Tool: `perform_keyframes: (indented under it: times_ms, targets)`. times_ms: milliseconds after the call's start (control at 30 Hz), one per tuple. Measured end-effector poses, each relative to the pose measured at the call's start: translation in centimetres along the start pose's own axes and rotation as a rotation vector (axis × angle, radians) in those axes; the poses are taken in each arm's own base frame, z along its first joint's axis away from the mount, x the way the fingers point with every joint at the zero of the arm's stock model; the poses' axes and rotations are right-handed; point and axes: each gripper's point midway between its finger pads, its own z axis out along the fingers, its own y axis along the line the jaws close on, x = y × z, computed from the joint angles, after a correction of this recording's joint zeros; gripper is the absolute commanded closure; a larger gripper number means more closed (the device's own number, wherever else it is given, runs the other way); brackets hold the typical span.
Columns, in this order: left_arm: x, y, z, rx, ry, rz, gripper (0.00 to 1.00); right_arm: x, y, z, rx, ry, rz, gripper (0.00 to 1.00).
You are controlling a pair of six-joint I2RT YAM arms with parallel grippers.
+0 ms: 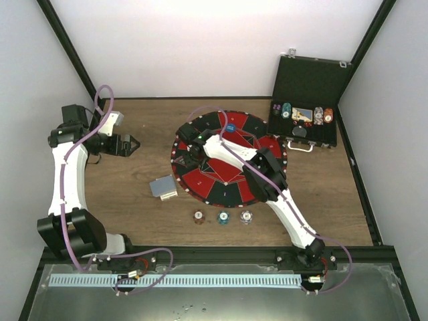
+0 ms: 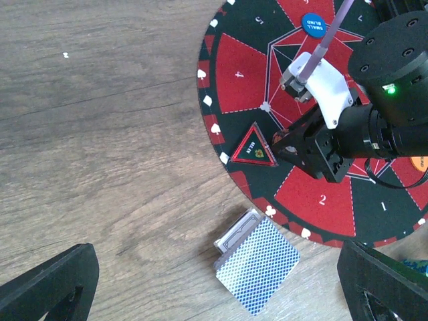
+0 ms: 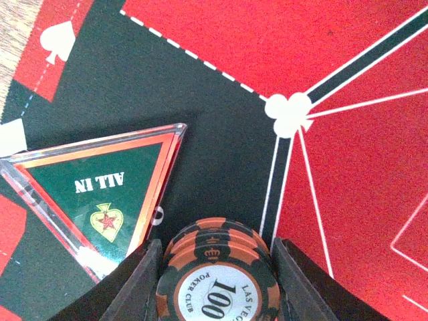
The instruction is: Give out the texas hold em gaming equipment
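My right gripper [image 3: 217,287] is shut on a short stack of orange-and-black "100" poker chips [image 3: 215,267], low over the round red-and-black mat [image 3: 200,114], just right of a clear triangular "ALL IN" marker [image 3: 100,194]. From above, the right gripper [image 1: 186,159] is at the mat's [image 1: 221,194] left part. A blue button disc [image 1: 230,127] lies on the mat's far side. The deck of blue-backed cards [image 2: 257,264] lies on the wood beside the mat's left edge. My left gripper [image 1: 132,144] hangs open and empty, left of the mat.
Three chip stacks lie in a row on the wood in front of the mat: orange [image 1: 198,217], teal [image 1: 223,217], pale [image 1: 247,217]. The open black case [image 1: 304,100] with more chips stands at the back right. White walls enclose the table.
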Motion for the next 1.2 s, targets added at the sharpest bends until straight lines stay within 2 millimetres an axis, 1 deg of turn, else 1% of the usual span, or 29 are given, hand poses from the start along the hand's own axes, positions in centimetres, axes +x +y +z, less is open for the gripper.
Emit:
perform_keyframes:
  times_ms: [33, 67, 133, 267, 300, 400, 467, 500, 567, 633, 700, 733, 800, 833, 867, 900, 933, 1000, 1067, 1133, 1200]
  targets:
    - [0.0, 0.0, 0.0, 0.001, 0.000, 0.001, 0.00, 0.0, 0.1, 0.0, -0.003, 0.000, 0.000, 0.71]
    - [0.0, 0.0, 0.0, 0.001, 0.001, 0.002, 0.00, 0.0, 0.1, 0.0, -0.007, 0.001, 0.000, 0.67]
    - [0.1, 0.0, 0.0, 0.001, 0.002, 0.005, 0.00, 0.0, 0.2, -0.1, -0.010, 0.002, 0.001, 0.53]
    - [0.0, 0.0, 0.0, 0.001, 0.001, 0.010, 0.00, 0.1, 0.1, -0.1, -0.006, 0.006, 0.001, 0.37]
    - [0.0, -0.1, -0.1, 0.001, 0.001, 0.010, 0.00, 0.0, 0.1, -0.1, -0.005, 0.005, 0.001, 0.34]
    - [0.0, -0.1, -0.2, -0.001, -0.002, 0.013, 0.00, 0.0, 0.0, -0.4, 0.003, 0.006, 0.002, 0.32]
    - [0.0, -0.2, -0.3, -0.001, -0.004, 0.015, 0.00, 0.1, -0.2, -1.0, 0.023, 0.003, -0.003, 0.30]
    - [0.0, -0.2, -0.3, -0.001, -0.004, 0.015, 0.00, -0.1, -0.1, -1.5, 0.031, -0.003, -0.005, 0.30]
    - [0.1, -0.3, -0.3, 0.000, -0.003, 0.015, 0.00, -0.6, -0.2, -3.2, 0.047, -0.032, -0.006, 0.29]
    - [0.1, -0.3, -0.3, 0.000, -0.002, 0.015, 0.00, -0.8, 0.2, -5.8, 0.052, -0.071, -0.007, 0.26]
    - [0.1, -0.3, -0.3, 0.001, -0.001, 0.014, 0.00, -0.1, 1.2, -9.1, 0.043, -0.107, -0.015, 0.23]
    - [0.1, -0.3, -0.4, 0.001, -0.001, 0.015, 0.00, 0.3, 1.8, -10.2, 0.035, -0.119, -0.019, 0.21]
    - [0.1, -0.4, -0.4, 0.004, -0.003, 0.015, 0.00, 2.2, 3.7, -12.7, 0.007, -0.137, -0.044, 0.18]
    - [0.1, -0.5, -0.4, 0.004, -0.004, 0.015, 0.00, 3.7, 5.0, -13.6, -0.010, -0.140, -0.063, 0.18]
    - [0.1, -0.5, -0.5, 0.006, -0.006, 0.016, 0.00, 5.3, 6.2, -14.2, -0.027, -0.132, -0.081, 0.17]
    - [0.1, -0.6, -0.6, 0.006, -0.008, 0.017, 0.00, 6.7, 6.9, -14.3, -0.036, -0.121, -0.094, 0.17]
    - [0.0, -0.8, -0.7, 0.008, -0.011, 0.018, 0.00, 8.9, 7.9, -14.1, -0.043, -0.094, -0.116, 0.16]
    - [0.0, -0.9, -0.9, 0.010, -0.018, 0.022, 0.00, 12.8, 9.3, -13.1, -0.044, -0.031, -0.156, 0.16]
    - [0.0, -1.0, -1.0, 0.012, -0.020, 0.023, 0.00, 16.3, 9.7, -11.9, -0.029, 0.033, -0.182, 0.16]
    - [0.0, -1.1, -1.0, 0.013, -0.020, 0.023, 0.00, 18.8, 9.4, -11.1, -0.007, 0.081, -0.191, 0.16]
    - [0.1, -1.2, -1.1, 0.014, -0.018, 0.021, 0.00, 20.1, 9.1, -10.7, 0.010, 0.105, -0.188, 0.16]
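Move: The right fingers already pinch the orange-black 100 chip on the mat, right at the hand point, with the ALL IN triangle about 5 cm to its left and 1 cm farther out. The orange-black stack that this hand goes for next stands some 25 cm back and 3 cm right, at about hand height. The teal stack is 8 cm right of that stack, level with it; the card decks lie 11 cm back and 11 cm left of the hand. From the idle left hand, the orange-black stack is roughly 18 cm back, 24 cm right and 22 cm down. The right hand first stays in place while its fingers open and let go of the 100 chip on the mat beside the ALL IN triangle, then rises about 11 cm clear of it. It swings back towards the robot, some 24 cm in all, in an arc from the mat to the orange-black stack, turning slightly counter-clockwise as the fingers open wider, and sinks over the near end of that path until the stack stands between the spread fingers, not yet gripped. ##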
